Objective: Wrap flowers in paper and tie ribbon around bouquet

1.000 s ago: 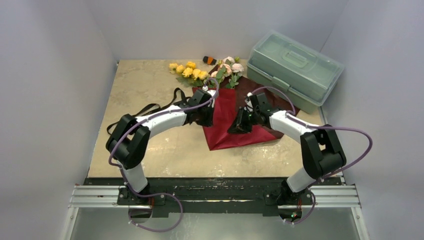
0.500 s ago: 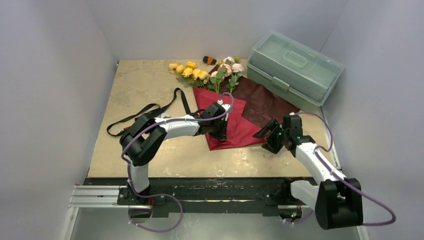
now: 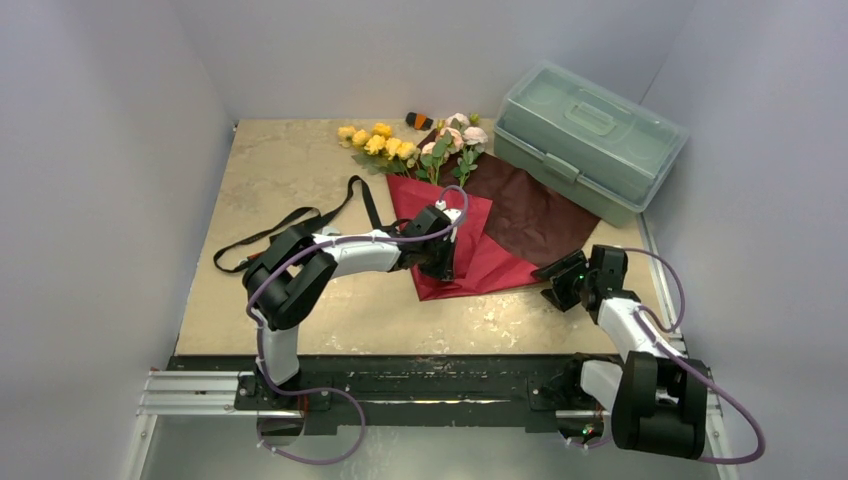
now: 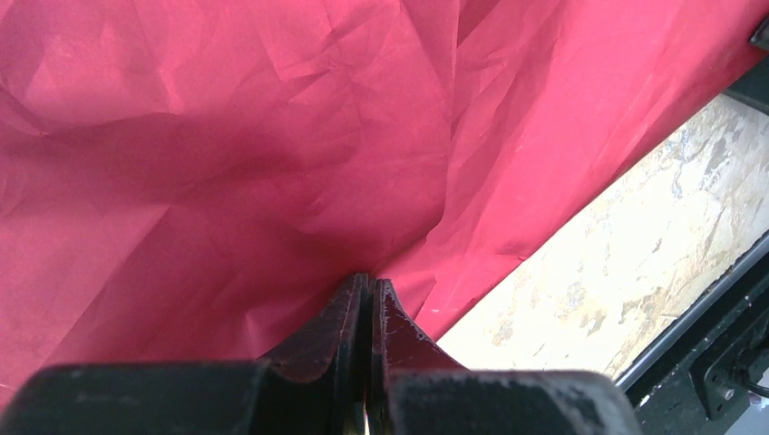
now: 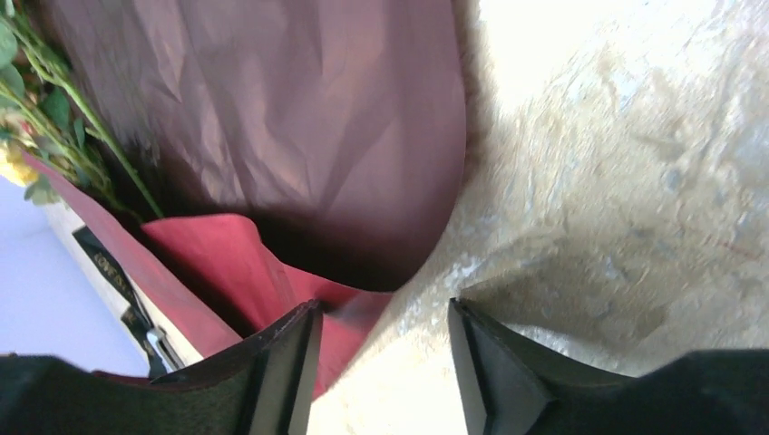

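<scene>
The paper [image 3: 530, 215] lies crinkled on the table, dark maroon on the right, with a brighter red flap [image 3: 450, 225] folded over its left half. Yellow flowers [image 3: 378, 142] and pink flowers [image 3: 455, 135] stick out at its far end, and green stems [image 5: 82, 136] run under the flap. My left gripper [image 3: 440, 255] [image 4: 372, 279] is shut, tips pressed against the red paper [image 4: 272, 136]; no paper shows between them. My right gripper [image 3: 555, 272] [image 5: 385, 308] is open and empty over bare table at the paper's [image 5: 299, 109] near right corner. The black ribbon [image 3: 290, 222] trails off to the left.
A translucent green lidded box [image 3: 590, 135] stands at the back right, touching the paper's far edge. A small orange and black object [image 3: 418, 121] lies behind the flowers. Grey walls close in three sides. The black base rail [image 3: 430, 375] runs along the near edge.
My right arm has drawn back from the paper's middle to its near right corner and its jaws have opened. The left gripper slid nearer and rightward on the red flap, then held still.
</scene>
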`<state>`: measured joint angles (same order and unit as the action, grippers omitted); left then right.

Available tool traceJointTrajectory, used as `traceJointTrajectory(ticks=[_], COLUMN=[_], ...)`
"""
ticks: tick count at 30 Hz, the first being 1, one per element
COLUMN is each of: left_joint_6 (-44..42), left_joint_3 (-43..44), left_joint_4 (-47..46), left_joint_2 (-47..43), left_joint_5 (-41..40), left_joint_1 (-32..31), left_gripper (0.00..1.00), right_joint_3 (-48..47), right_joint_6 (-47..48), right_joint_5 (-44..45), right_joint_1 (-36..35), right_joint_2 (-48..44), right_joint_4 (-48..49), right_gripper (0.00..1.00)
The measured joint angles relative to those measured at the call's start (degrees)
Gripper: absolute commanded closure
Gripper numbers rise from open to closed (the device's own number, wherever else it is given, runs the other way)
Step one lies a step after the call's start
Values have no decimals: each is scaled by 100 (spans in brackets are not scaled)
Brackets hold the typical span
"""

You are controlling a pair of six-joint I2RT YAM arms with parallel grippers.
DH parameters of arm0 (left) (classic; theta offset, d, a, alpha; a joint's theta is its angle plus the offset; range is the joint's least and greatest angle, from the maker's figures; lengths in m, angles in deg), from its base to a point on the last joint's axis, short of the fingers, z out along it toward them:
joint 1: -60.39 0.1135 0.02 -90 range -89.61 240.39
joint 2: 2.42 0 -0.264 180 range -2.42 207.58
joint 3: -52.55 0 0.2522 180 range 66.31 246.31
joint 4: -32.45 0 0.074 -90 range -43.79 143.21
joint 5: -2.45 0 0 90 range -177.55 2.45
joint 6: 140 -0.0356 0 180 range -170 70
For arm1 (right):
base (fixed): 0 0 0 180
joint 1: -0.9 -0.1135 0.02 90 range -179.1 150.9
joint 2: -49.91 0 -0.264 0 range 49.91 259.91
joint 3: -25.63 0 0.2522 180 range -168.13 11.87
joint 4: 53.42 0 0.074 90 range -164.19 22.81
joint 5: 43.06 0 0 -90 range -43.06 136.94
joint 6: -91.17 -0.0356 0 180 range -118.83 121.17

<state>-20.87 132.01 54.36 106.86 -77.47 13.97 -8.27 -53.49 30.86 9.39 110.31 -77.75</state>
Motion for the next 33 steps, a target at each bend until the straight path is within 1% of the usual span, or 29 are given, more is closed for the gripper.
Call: traceJointTrajectory(ticks=[2, 6, 8, 10, 13, 15, 17, 20, 24, 27, 30, 33], left_joint_6=[-15, -20, -20, -20, -20, -22, -22, -20, -20, -17, -17, -17], left_joint_3=[4, 9, 15, 42, 76, 96, 116, 136, 155, 170, 170, 170], left_joint_4=[7, 17, 33, 57, 81, 94, 109, 125, 120, 116, 118, 120], left_joint_2=[0, 2, 2, 20, 39, 52, 63, 79, 105, 125, 125, 125], left_joint_5=[11, 26, 37, 50, 74, 90, 109, 140, 173, 195, 195, 195], left_joint_1=[0, 0, 0, 0, 0, 0, 0, 0, 0, -2, -2, -2], left_gripper=[100, 100, 100, 100, 100, 100, 100, 100, 100, 100, 100, 100], right_joint_3=[52, 133, 179, 195, 195, 195, 173, 17, -345, -597, -935, -1545], right_joint_6=[-20, -52, -63, -61, -28, 46, 164, 402, 660, 772, 850, 927], right_joint_5=[-2, -55, -127, -157, -162, -140, -85, 122, 278, 361, 691, 1145], right_joint_1=[87, 157, 175, 192, 208, 208, 208, 208, 195, 17, -487, -1281], right_joint_2=[81, 269, 350, 463, 632, 673, 638, 407, 11, -37, 7, 221], right_joint_4=[188, 612, 844, 1010, 1139, 1113, 970, 472, -81, -317, -638, -984], right_gripper=[46, 49, 55, 63, 80, 90, 95, 100, 100, 100, 100, 100])
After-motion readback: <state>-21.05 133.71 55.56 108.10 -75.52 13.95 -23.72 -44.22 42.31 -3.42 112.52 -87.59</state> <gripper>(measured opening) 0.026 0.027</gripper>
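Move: The rounded right end of the folded paper's near edge lies just ahead of my open right fingers: about 2 cm forward, 1 cm to the right and 2 cm below. From that hand the folded red flap's middle is some 21 cm left and 9 cm ahead, and the green box's middle about 27 cm ahead and 6 cm right. From my left hand, whose shut tips rest on the paper, that paper end is about 22 cm right and 1 cm ahead. I ease my right hand forward and down a couple of centimetres over the end of the paper's near edge, shut my fingers and pinch it. Then I lift it about 7 cm, swinging left towards my left hand late in the rise, with the wrist rolling left side down and turning some 10 degrees counter-clockwise. My shut left fingertips stay pressed on the paper near the fold. ##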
